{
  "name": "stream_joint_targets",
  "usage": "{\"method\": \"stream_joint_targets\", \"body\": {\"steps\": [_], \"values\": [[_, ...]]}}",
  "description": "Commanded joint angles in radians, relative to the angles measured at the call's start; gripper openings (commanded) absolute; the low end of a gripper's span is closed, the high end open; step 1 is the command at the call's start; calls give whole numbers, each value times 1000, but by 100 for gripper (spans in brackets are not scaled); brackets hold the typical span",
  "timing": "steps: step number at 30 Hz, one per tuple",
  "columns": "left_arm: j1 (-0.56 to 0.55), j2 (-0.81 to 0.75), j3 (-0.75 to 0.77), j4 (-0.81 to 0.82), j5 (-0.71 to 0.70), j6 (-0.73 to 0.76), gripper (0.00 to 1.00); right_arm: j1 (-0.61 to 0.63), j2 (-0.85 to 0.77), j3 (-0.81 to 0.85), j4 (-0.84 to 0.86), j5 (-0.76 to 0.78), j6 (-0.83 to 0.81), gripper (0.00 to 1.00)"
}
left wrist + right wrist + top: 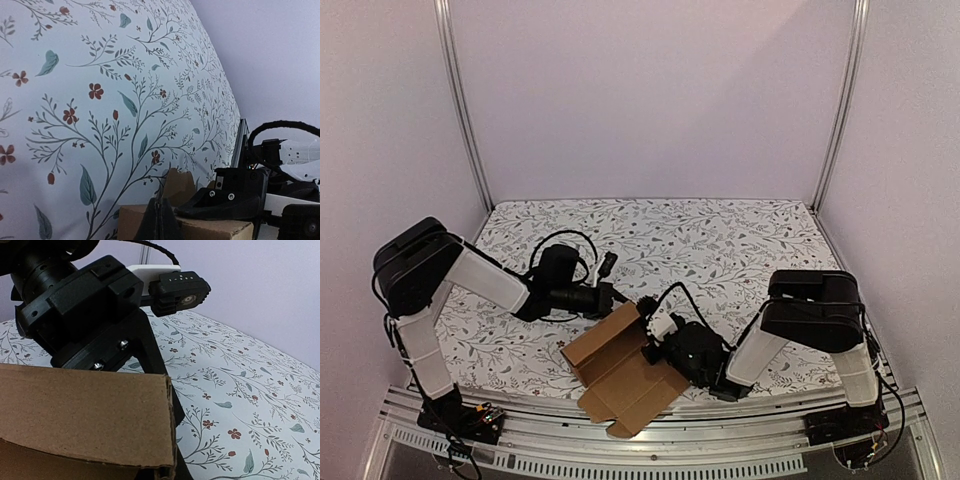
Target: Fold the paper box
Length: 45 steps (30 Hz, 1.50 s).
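Observation:
The paper box point(620, 375) is a brown cardboard piece, partly folded, lying open near the table's front edge between both arms. My left gripper point(620, 298) reaches in from the left to the box's far corner. In the left wrist view its fingers point(160, 220) are pressed together over the top edge of a cardboard wall point(220, 229), with a small flap point(177, 187) standing just beyond. My right gripper point(648, 348) is shut on the box's right side panel point(80, 410), which hides most of its fingers. The two grippers are close together.
A floral cloth point(720, 240) covers the table. Metal frame posts point(465, 110) point(840, 100) and plain walls enclose the back and sides. An aluminium rail point(670, 440) runs along the near edge. A black cable point(560, 238) loops over the left wrist.

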Motion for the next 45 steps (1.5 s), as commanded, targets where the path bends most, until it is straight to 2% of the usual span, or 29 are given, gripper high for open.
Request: {"method": "stream_joint_targets", "body": {"steps": [1, 6, 10, 22, 27, 33, 37, 45], "values": [[-43, -60, -31, -147, 23, 69, 0, -7, 15, 14, -57, 47, -25, 0], [-34, -111, -47, -224, -21, 87, 0, -5, 15, 15, -58, 50, -25, 0], [-35, -139, -45, -247, -1, 95, 0, -6, 17, 15, -61, 50, -23, 0], [-60, -123, -38, -148, 211, 84, 0, -6, 17, 16, -66, 55, -19, 0], [-68, -66, -42, -33, 273, 32, 0, -5, 18, 13, -65, 54, -16, 0], [-75, -44, -27, 8, 281, 11, 0, -5, 17, 12, -64, 55, -17, 0], [-66, -77, -28, -72, 242, 50, 0, -6, 17, 11, -61, 54, -22, 0], [8, -177, -47, -330, 33, 139, 25, -6, -2, 2, -73, 48, -28, 0]]}}
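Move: The box's folded wall runs slantwise, its middle about 6 cm back and 4 cm left of the left hand, some 3 cm lower; the box's floor panel lies about 16 cm back and 2 cm right of that hand. The right hand pinches the wall's far right end, with the wall's middle about 4 cm back and 8 cm left of it. Left hand moves 2 cm back-left beside the wall, 1 right, then left, fingers opening slightly; right keeps pinching. ##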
